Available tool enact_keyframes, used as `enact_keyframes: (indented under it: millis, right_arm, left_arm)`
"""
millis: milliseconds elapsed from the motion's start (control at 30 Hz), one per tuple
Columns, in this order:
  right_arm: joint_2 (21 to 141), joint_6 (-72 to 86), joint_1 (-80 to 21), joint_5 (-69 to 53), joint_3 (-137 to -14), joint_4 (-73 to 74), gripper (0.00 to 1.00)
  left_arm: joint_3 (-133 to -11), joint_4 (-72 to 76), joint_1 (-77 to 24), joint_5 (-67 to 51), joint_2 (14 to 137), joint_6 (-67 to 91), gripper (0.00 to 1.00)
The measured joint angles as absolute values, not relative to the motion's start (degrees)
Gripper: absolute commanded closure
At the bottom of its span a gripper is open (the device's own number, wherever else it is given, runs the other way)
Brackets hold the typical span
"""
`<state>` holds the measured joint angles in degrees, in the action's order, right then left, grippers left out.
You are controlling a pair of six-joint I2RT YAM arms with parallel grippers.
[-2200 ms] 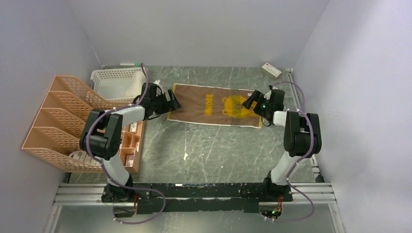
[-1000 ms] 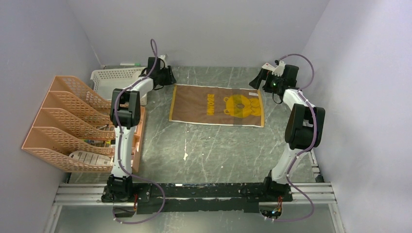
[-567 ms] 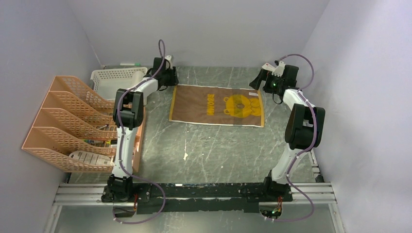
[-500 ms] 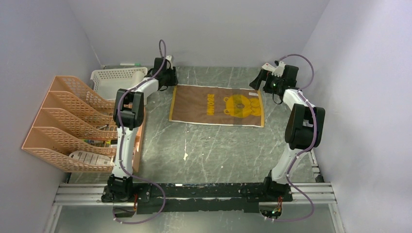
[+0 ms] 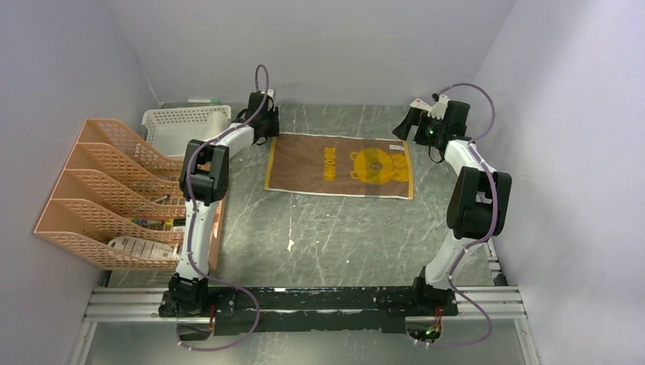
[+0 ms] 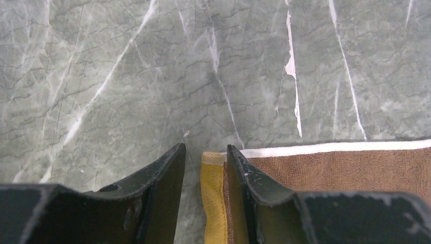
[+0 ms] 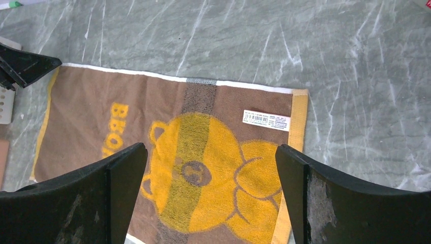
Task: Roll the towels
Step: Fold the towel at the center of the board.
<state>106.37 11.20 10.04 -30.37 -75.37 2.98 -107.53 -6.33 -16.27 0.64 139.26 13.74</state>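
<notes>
One towel (image 5: 338, 165) lies flat and unrolled on the table, brown with a yellow bear, yellow lettering and yellow hems. My left gripper (image 5: 268, 131) is at its far left corner. In the left wrist view the left gripper (image 6: 206, 148) is partly open, and the towel's yellow hem (image 6: 212, 193) lies between the jaws, with a gap to the left finger. The brown towel (image 6: 330, 168) runs off to the right. My right gripper (image 5: 403, 125) hangs above the far right corner. In the right wrist view the right gripper (image 7: 209, 147) stands wide open over the bear, holding nothing.
A peach file rack (image 5: 106, 190) and a white perforated basket (image 5: 182, 125) stand at the left, with a compartment tray (image 5: 215, 220) beside them. A small white-and-red box (image 5: 420, 103) sits at the back right behind the right gripper. Walls close in on three sides.
The left gripper has slid right along the back to the towel's far left corner, and its jaws have narrowed a lot. The right gripper has risen and moved over to the far right corner. The towel lies as before.
</notes>
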Motion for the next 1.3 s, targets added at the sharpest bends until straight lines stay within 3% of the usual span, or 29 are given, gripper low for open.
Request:
enact_keyframes:
  millis: [33, 100, 200, 600, 733, 900, 1100, 1200, 1300]
  right_arm:
    - [106.1, 11.1, 10.0, -30.1, -75.3, 3.1, 0.00]
    - [105.5, 11.0, 10.0, -29.6, -75.3, 3.4, 0.00]
    - [104.4, 10.9, 10.0, -28.7, -75.3, 3.8, 0.00]
    - [103.2, 10.9, 10.0, -27.3, -73.8, 3.9, 0.01]
    - [107.7, 10.7, 10.0, -24.2, -77.3, 4.3, 0.10]
    - [118.0, 8.9, 10.0, -18.7, -84.7, 6.4, 0.30]
    - [125.6, 7.2, 9.7, -13.6, -91.2, 12.0, 0.38]
    - [127.6, 6.5, 8.9, -11.5, -93.8, 13.7, 0.48]
    - [129.4, 6.2, 7.7, -9.7, -96.6, 14.9, 0.49]
  left_arm:
    - [-107.5, -6.4, -16.4, 1.2, 139.3, 13.7, 0.61]
    - [-107.6, -6.7, -16.8, 2.5, 139.3, 13.6, 0.84]
    - [-108.0, -7.4, -17.0, 3.8, 139.4, 13.9, 0.92]
    - [-107.7, -7.2, -17.4, 5.3, 139.2, 13.9, 0.93]
    - [-107.7, -8.0, -17.4, 4.9, 138.9, 13.9, 0.93]
    - [-108.4, -9.8, -17.5, 4.5, 138.7, 13.4, 0.93]
    - [-108.7, -10.7, -17.5, 4.0, 138.7, 13.0, 0.93]
    - [-108.8, -10.9, -17.5, 3.7, 138.7, 12.8, 0.93]
    - [-108.8, -11.0, -17.5, 3.6, 138.7, 12.6, 0.93]
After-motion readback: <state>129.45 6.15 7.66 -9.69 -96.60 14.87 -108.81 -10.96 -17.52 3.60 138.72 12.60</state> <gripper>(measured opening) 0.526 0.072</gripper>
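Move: Between the left hand's fingers, about 1 cm below, lies the towel's far left corner; the rolled white towel sits some 20 cm left and 2 cm farther out. From the wide-open right hand, the far right corner is roughly 7 cm ahead, 4 cm right and 12 cm below. The label lies about 4 cm ahead with no sideways offset, the bear print 8 cm left and 2 cm back, both towel-high. Shutting its half-open fingers, the left hand pinches the towel's far left corner and holds it, easing back about 1 cm. The right hand lifts slightly, then swoops down some 13 cm, forward and right to the far right corner, tipping downward about 15 degrees and rolling left side down while its fingers narrow to half open around the corner, not yet gripping. ##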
